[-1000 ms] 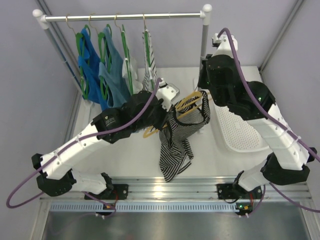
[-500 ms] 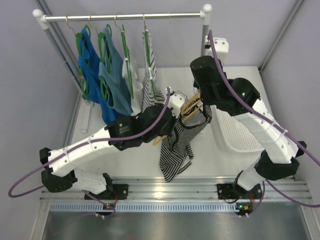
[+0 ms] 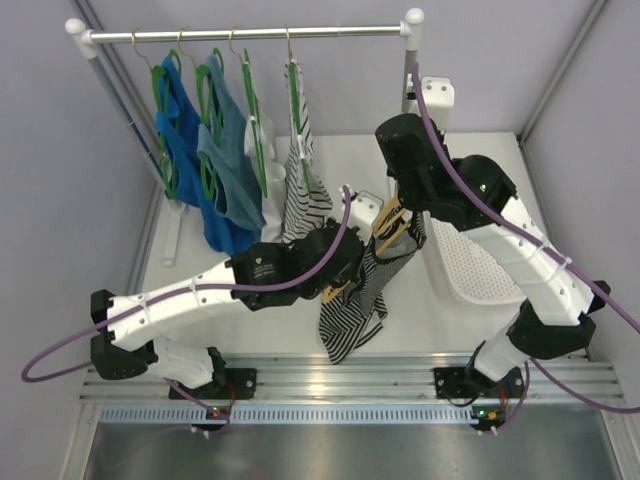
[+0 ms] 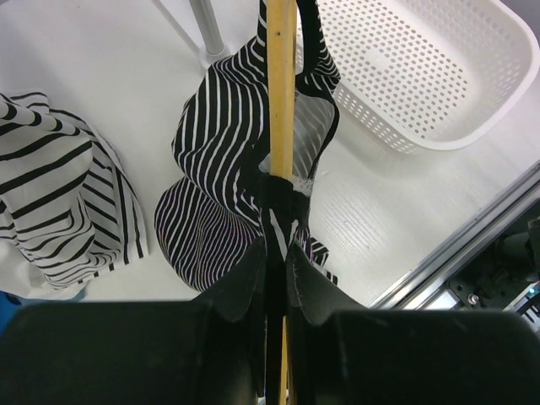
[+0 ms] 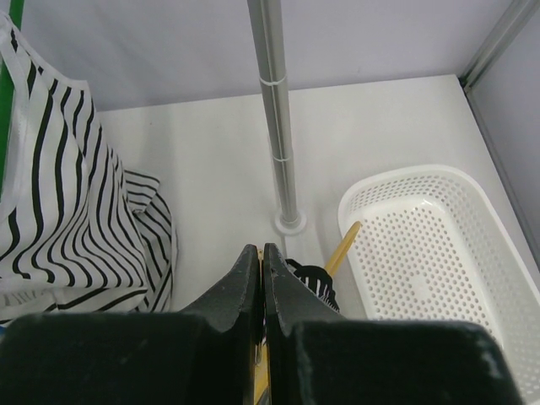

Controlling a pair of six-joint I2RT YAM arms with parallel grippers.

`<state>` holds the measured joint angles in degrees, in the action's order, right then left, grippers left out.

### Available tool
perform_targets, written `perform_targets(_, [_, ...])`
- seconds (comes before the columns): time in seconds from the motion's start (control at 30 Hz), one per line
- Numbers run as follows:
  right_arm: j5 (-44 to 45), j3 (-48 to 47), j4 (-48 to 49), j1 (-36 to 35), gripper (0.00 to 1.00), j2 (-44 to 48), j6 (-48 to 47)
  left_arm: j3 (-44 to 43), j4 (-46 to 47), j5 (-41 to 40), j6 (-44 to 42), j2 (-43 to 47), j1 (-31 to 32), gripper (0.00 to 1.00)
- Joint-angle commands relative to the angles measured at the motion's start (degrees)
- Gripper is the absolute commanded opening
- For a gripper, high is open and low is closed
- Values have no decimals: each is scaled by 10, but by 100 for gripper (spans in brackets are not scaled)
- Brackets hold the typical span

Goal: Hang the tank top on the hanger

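The yellow-orange hanger hangs above the table between both grippers, its bar running straight away in the left wrist view. The dark striped tank top droops from it toward the table, with a black strap looped over the bar. My left gripper is shut on that black strap and the hanger bar behind it. My right gripper is shut on the hanger; a yellow tip and a bit of the tank top show just past its fingers.
A white perforated basket lies at the right. The clothes rack at the back carries blue tops on green hangers and a paler striped top. Its right post stands just ahead of my right gripper.
Both arms have carried the hanger and tank top; the hanger has turned only a little. The left gripper has moved right, the right arm has swung slightly left.
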<state>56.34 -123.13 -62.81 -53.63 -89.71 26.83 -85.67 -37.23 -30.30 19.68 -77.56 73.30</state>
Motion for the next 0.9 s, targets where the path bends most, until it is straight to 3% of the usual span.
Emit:
perform_targets(0.0, [48,-13,-11,16,2,1,-12,-11,85,-39,12,18,15,0])
perform_targets(0.07, [29,-5,-1,17,11,8,-15,-12,86,-38,11,20,15,0])
perform_targets(0.1, [21,6,3,16,25,17,-16,-13,86,-35,11,20,14,0])
perform_targets(0.2, [-15,35,35,16,47,47,-24,-19,82,-20,4,21,15,0])
perform_targets(0.4, [-81,50,75,16,69,88,-41,-12,79,9,4,21,14,0])
perform_targets(0.53, [-150,80,118,16,80,118,-55,-6,81,11,4,23,14,0])
perform_targets(0.77, [-192,78,132,16,84,149,-58,-5,56,10,14,45,1,0])
perform_targets(0.87, [-192,67,133,16,84,170,-66,-50,23,10,13,46,0,0])
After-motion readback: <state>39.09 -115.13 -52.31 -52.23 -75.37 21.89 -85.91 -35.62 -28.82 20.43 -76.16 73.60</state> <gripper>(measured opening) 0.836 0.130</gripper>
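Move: The shut right fingers hold the hanger near its hook; the striped tank top drapes from there about 10 cm back, 6 cm left and 15 below, and the rack's pole stands roughly 17 cm straight ahead. The white basket is some 8 cm ahead, 18 right, 40 below. From the left hand, gripping the hanger's other end, that hook part lies about 13 cm ahead, 11 right, 8 above. Right fingers open wide off the hanger, then rise about 5 cm and draw back 4; left keeps hold. ##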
